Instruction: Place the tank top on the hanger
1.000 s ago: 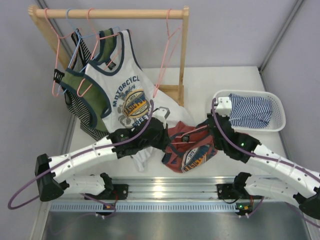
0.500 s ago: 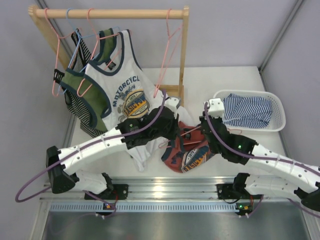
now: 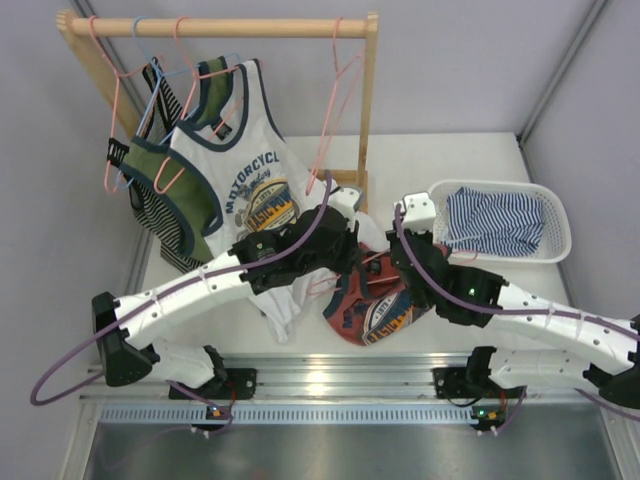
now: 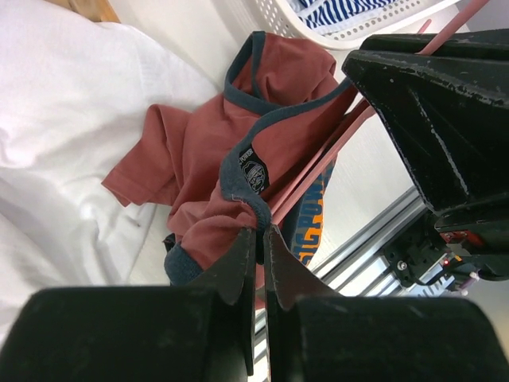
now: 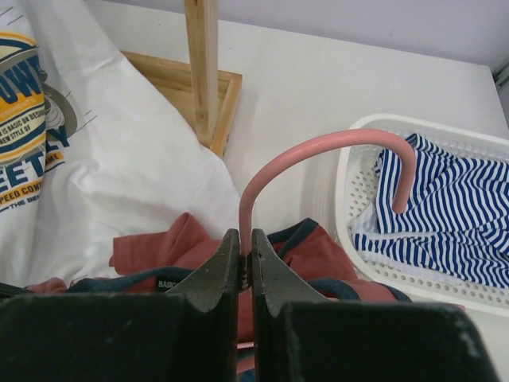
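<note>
The rust-red tank top [image 3: 385, 305] with navy trim lies bunched at the table's middle front, its print facing up. My left gripper [image 3: 352, 255] sits at its left edge. In the left wrist view that gripper [image 4: 259, 231] is shut on the navy trim of the tank top [image 4: 207, 151]. The pink hanger [image 4: 322, 165] runs through the garment's opening. My right gripper [image 3: 400, 262] is at the top's far right side. In the right wrist view it [image 5: 246, 243] is shut on the neck of the hanger [image 5: 318, 145], just below the curved hook, with the tank top [image 5: 151, 247] behind it.
A wooden rack [image 3: 220, 27] at the back left carries a white printed tank top [image 3: 250, 180], a green garment [image 3: 175, 190] and spare pink hangers [image 3: 335, 110]. A white basket [image 3: 555, 245] holding a striped garment [image 3: 495, 220] stands at the right. A metal rail [image 3: 330, 375] edges the front.
The left arm has reached farther from the front edge toward the rack. The left gripper moved right, the right gripper moved left, and the hanger and tank top shifted with them.
</note>
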Available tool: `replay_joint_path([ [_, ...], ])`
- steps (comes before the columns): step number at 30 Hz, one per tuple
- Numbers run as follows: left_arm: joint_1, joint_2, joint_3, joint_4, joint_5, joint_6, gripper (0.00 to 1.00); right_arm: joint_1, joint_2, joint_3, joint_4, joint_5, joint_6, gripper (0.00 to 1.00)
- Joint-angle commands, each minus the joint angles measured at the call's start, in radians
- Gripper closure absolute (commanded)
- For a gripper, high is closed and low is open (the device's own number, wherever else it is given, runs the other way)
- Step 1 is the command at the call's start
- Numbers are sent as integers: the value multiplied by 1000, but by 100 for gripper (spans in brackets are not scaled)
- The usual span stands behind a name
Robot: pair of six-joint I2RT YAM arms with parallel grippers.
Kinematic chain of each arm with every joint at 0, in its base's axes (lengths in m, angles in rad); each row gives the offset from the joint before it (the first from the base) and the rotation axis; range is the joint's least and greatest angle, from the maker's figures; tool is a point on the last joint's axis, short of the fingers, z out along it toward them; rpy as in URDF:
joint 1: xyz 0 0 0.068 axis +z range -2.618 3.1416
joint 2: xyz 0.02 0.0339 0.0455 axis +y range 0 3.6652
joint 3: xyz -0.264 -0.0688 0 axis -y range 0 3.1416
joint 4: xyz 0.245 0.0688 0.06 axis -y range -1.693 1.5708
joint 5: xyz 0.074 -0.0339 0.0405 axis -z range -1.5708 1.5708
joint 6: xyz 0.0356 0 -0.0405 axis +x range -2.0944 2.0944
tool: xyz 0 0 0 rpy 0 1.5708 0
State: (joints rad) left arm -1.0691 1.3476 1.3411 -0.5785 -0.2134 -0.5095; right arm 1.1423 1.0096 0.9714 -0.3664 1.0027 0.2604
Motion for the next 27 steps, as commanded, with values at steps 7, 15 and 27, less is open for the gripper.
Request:
replay_joint_path([
  [7,9,-51,4,6,12,29,74,42,29,72,34,50,-10,100],
  [15,9,-191,-30,8,23,141,45,40,14,87,9,16,-16,100],
  [27,8,-216,-112,-57,176,324,46,40,-14,138,-29,-53,-46,100],
])
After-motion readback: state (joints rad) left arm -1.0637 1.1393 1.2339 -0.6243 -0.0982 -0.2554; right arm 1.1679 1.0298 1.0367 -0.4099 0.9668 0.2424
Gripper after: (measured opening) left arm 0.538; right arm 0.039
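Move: The left hand holds the tank top's strap; the hanger's left end lies about 8 cm to its left, 5 cm back and 6 cm below. The tank top's body is some 8 cm back, 3 cm right and 13 cm down. The rack post's foot stands roughly 14 cm ahead, 15 cm lower. From the right hand, which grips the hanger's neck, that hanger end is some 14 cm left, 10 cm back and 5 cm down. Open the left fingers about halfway to let go of the strap, then lift the gripper clear about 5 cm while shifting it some 4 cm left. Next draw it back and sink again towards the hanger's left end, turning the wrist clockwise some 15 degrees. Keep the right gripper shut on the hanger's neck, nearly still. ##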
